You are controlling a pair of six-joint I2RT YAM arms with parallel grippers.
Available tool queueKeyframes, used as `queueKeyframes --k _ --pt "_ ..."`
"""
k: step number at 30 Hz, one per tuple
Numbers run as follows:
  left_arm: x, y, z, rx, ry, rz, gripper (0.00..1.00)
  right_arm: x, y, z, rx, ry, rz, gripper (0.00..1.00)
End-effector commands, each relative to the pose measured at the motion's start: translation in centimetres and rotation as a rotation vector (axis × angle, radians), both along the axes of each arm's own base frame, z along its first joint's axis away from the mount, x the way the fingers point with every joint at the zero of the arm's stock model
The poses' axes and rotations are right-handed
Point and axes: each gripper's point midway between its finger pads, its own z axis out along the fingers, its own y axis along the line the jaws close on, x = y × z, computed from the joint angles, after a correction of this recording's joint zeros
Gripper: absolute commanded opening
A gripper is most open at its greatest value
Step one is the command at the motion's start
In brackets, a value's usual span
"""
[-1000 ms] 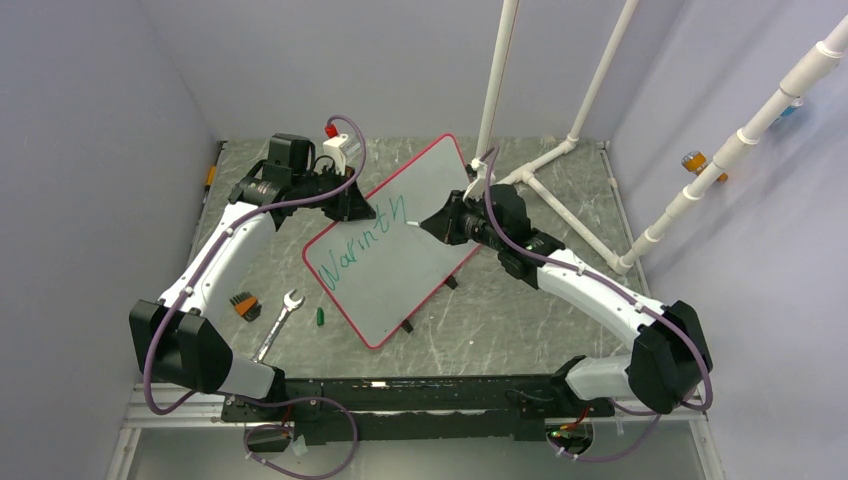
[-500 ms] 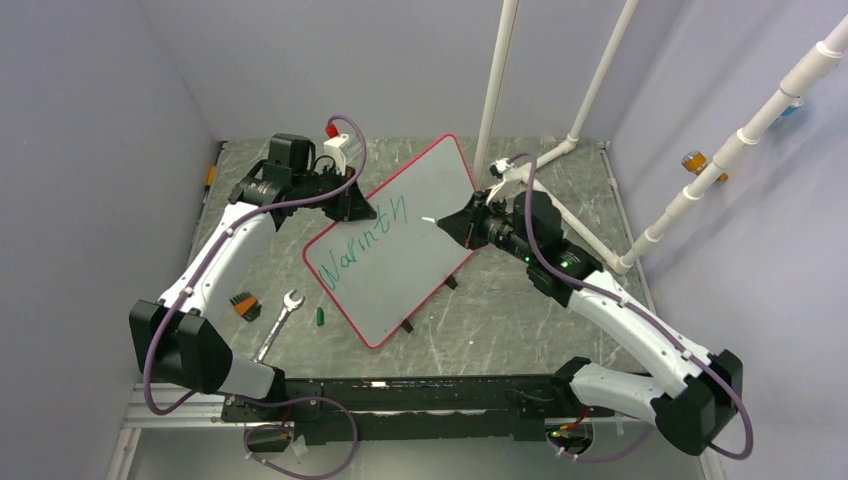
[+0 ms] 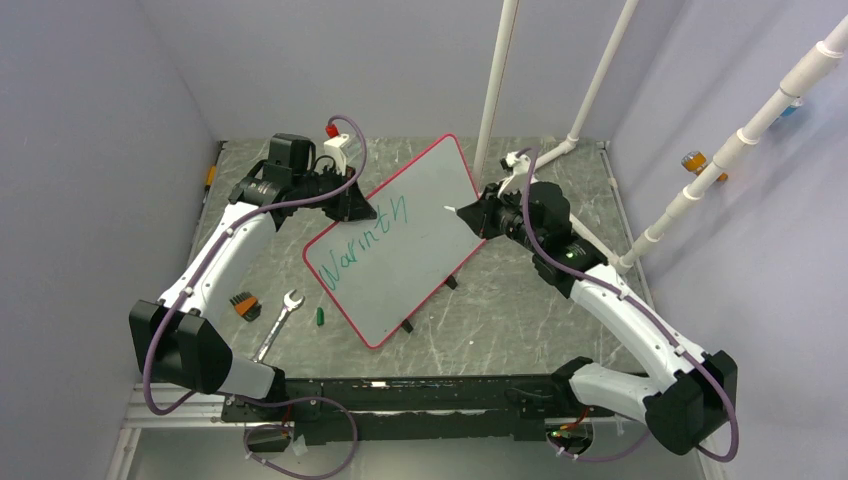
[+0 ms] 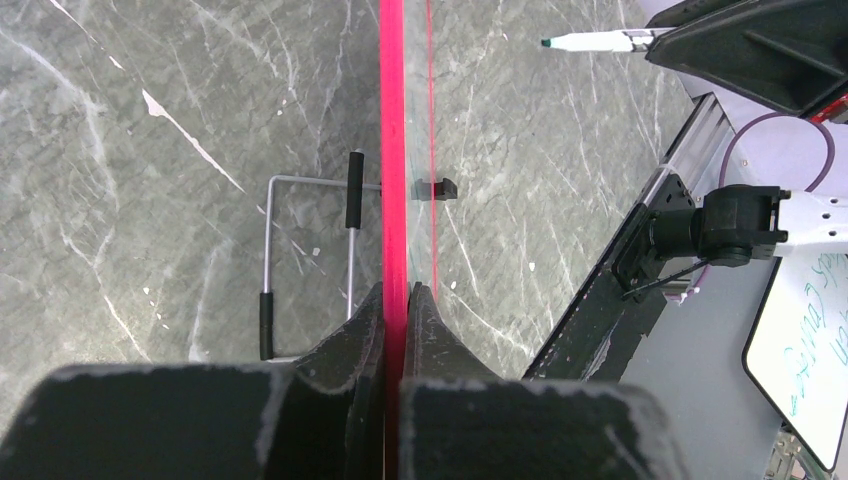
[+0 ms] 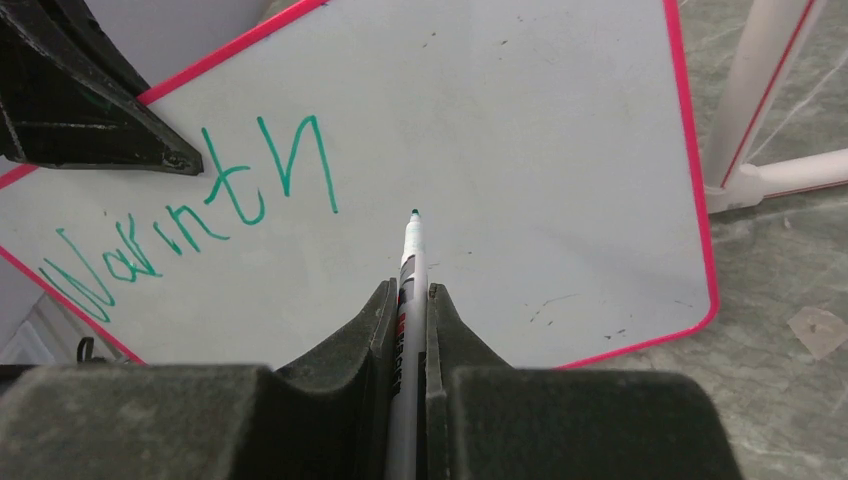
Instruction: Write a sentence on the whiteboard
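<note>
The whiteboard (image 3: 420, 215) with its red rim stands tilted on small black feet in the middle of the table. One green word of the sentence (image 3: 362, 240), reading "Warmth", runs across its upper left. My left gripper (image 3: 356, 207) is shut on the board's rim (image 4: 393, 150), seen edge-on between the jaws (image 4: 397, 296). My right gripper (image 3: 472, 212) is shut on a white marker (image 5: 410, 262). Its green tip points at the bare board (image 5: 520, 120) right of the "h" and hangs apart from the board face, as the marker (image 4: 598, 41) shows in the left wrist view.
A wrench (image 3: 278, 322), a green marker cap (image 3: 320, 316) and an orange-and-black bit holder (image 3: 243, 304) lie on the table left of the board. White pipes (image 3: 497, 80) rise behind it, with a pipe frame (image 3: 590, 232) on the table at the right.
My right arm has drawn back to the right, carrying the marker tip away from the end of "Warmth" toward the board's right side. The left gripper and board have not moved.
</note>
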Motion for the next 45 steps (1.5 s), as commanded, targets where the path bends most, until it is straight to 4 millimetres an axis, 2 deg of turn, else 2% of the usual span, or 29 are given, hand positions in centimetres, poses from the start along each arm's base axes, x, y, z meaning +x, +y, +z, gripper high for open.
queueKeyframes --k 1,11,18,25,32,45 --pt "0.0 -0.2 -1.6 0.086 -0.082 -0.062 0.00 0.7 1.4 4.1 0.061 -0.122 0.079 0.00" --pt "0.0 -0.3 -1.5 0.083 -0.082 -0.064 0.00 3.0 2.9 6.3 0.119 -0.151 0.105 0.00" --pt "-0.1 -0.3 -1.5 0.082 -0.082 -0.065 0.00 5.1 3.6 6.2 0.128 -0.130 0.087 0.00" --pt "-0.1 -0.3 -1.4 0.080 -0.084 -0.066 0.00 6.5 3.6 4.9 0.116 -0.097 0.053 0.00" --pt "-0.2 -0.4 -1.4 0.079 -0.084 -0.068 0.00 7.1 3.8 2.9 0.093 -0.063 0.056 0.00" --pt "-0.2 -0.3 -1.4 0.083 -0.088 -0.066 0.00 5.9 3.6 -1.5 0.020 0.024 0.090 0.00"
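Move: The right hand holds the marker off the board. Its next spot, the blank area past the final "h", lies about 10 cm ahead, 7 cm left and 2 cm below that hand. The "h" is some 4 cm ahead, 12 cm left and 4 cm lower; the left fingertips on the board's edge are roughly 3 cm ahead, 17 cm left and nearly level. From the left hand, the spot is about 7 cm ahead, 10 cm right and 3 cm below. Forward and to the left in a low arch, the right hand carries the marker to the blank part of the board, about 6 cm forward and 4 cm left. It rises some 3 cm on the way, sinks back and slows as the tip touches the board and starts a stroke. The right fingers keep the marker; the left hand keeps its pinch on the board's edge and stays still. ##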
